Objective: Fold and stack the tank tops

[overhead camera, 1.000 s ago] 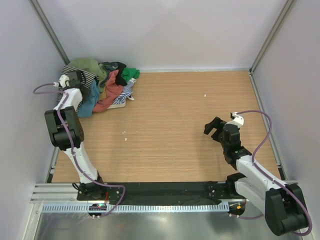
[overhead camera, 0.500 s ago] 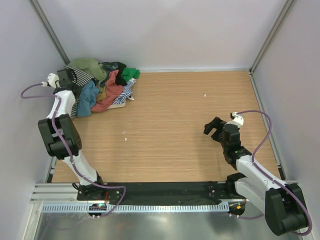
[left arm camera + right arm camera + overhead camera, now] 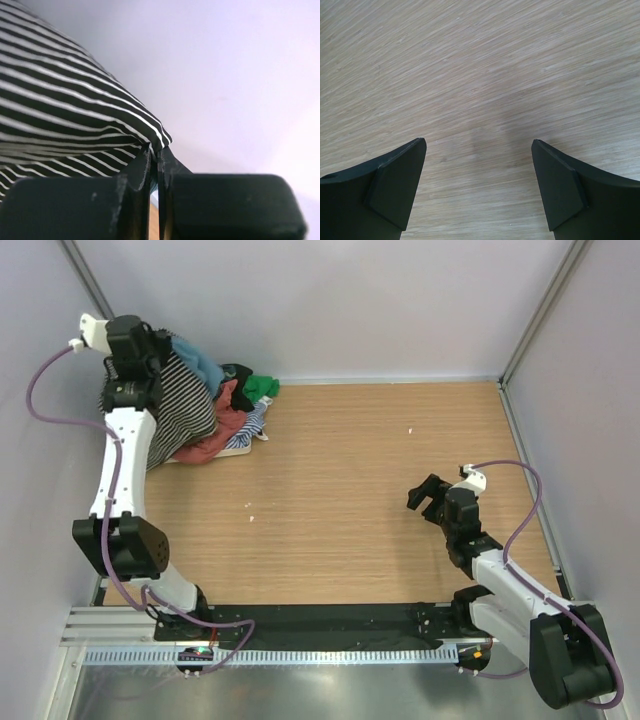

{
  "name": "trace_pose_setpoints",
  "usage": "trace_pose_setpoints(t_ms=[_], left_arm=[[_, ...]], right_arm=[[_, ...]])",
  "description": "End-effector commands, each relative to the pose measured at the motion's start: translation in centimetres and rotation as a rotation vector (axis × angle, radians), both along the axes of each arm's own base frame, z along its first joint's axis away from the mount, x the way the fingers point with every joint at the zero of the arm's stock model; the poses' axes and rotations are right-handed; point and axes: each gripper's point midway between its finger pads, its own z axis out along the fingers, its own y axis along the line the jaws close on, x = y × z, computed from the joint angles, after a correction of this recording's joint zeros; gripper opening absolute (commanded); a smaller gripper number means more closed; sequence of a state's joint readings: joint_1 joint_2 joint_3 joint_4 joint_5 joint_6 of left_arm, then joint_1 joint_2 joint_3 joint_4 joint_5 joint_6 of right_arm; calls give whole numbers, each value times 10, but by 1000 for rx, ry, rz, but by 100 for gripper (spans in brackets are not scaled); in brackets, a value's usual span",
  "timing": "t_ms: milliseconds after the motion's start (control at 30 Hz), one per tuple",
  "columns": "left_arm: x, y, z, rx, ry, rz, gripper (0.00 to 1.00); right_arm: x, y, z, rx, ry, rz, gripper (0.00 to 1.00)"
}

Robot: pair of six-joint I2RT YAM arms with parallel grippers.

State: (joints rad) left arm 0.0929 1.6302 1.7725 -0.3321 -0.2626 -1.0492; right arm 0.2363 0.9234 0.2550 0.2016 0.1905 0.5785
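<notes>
The tank tops lie in a heap at the table's far left corner. My left gripper is raised high above that heap, shut on an edge of the black-and-white striped tank top, which hangs down from it over the heap. In the left wrist view the striped cloth is pinched between the closed fingertips of the left gripper. A teal-blue top is pulled up beside it. Coral and green tops stay in the heap. My right gripper hovers open over bare wood at the right, holding nothing.
White walls close the table on the left, back and right, and the left arm stands close to the left wall. The wooden tabletop stretches between the heap and the right arm. Two small white specks lie on the wood.
The left gripper closed on the striped top and rose, lifting it up out of the heap so that it now hangs spread. The right arm has not moved.
</notes>
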Motion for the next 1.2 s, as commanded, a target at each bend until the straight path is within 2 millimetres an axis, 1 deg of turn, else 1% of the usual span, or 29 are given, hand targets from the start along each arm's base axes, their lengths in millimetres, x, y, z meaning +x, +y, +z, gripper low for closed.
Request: trace_pose_setpoints(t_ms=[0,67,133,167,200,300,367,400,433,467,500,533,567,600,633,667,700,733,800,867,900,933,967,1000,1033,1067,1100,1133,1167], left_arm=[[0,-26,44,-35,-133,-20,0],[9,-25,22,-56,-88,-9,0],[12,-24,15,-48,-70,-7,0],[16,-24,6,-43,-51,-8,0],[17,-24,3,-39,-43,-7,0],[22,-17,-23,-30,25,19,1],[26,-11,-46,-36,74,17,2],[27,-10,-53,-37,90,14,4],[26,-4,-63,-34,128,17,8],[27,-4,-72,-38,155,2,10],[29,0,-85,-44,193,5,13],[29,2,-89,-47,215,5,24],[24,4,-100,-43,264,4,33],[23,5,-104,-32,286,6,43],[19,5,-107,-24,310,10,60],[16,6,-108,-12,321,17,67],[12,8,-106,-1,327,29,71],[8,8,-109,3,350,30,74],[-2,7,-109,6,370,32,74],[-13,1,-113,4,395,30,73],[-16,-8,-115,5,403,22,73],[-26,-10,-128,7,442,35,73],[-35,-13,-122,8,432,42,73],[-40,-21,-122,-5,428,39,73],[-54,-20,-126,-8,445,61,74],[-61,-22,-128,-11,458,67,74],[-67,-42,-134,8,481,30,75],[-77,-47,-139,22,513,27,76],[-85,-50,-136,39,512,31,79]], right_arm=[[13,6,27,28,-77,6,93],[13,5,27,28,-79,4,93],[13,5,28,28,-80,4,93],[13,5,28,28,-80,4,93],[13,5,28,28,-80,5,93],[13,5,27,28,-76,6,93],[13,5,26,28,-74,4,93],[13,5,27,28,-76,4,93],[13,6,27,29,-77,7,93],[13,6,27,30,-78,7,93],[13,6,27,30,-78,8,93],[13,6,27,30,-78,8,93],[13,6,27,32,-77,9,93],[13,6,26,32,-75,11,93],[13,7,27,34,-78,14,93],[13,7,27,33,-76,12,93],[13,7,27,33,-76,14,93],[13,8,26,32,-74,16,93],[13,8,26,32,-73,16,93],[14,8,28,33,-77,16,93],[14,7,28,33,-77,14,93],[14,8,27,35,-76,16,93],[14,9,27,36,-74,19,93],[13,8,26,37,-72,18,93],[13,8,26,35,-71,19,93],[13,8,26,35,-72,19,93],[14,8,27,36,-75,18,93],[13,9,26,37,-74,20,93],[14,9,26,38,-74,21,93]])
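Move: The left hand, still pinching the black-and-white striped top high up, is to drop it over the coral top, which lies about 4 cm back, 8 cm to the right and 35 cm below. The blue-white top lies level ahead and some 18 cm right of the hand, and the green top about 8 cm ahead and 21 cm right, both some 37 cm below. From the idle right hand the coral top is roughly 19 cm ahead and 55 cm left. Swinging quickly right about 4 cm and slightly up, the left hand then sinks some 15 cm, easing forward and back left as it lowers the striped top towards the coral one. Partway down the fingers open wide and let go; the hand then draws back some 8 cm and a little right, with the fingers tipped about 30 degrees farther down. ##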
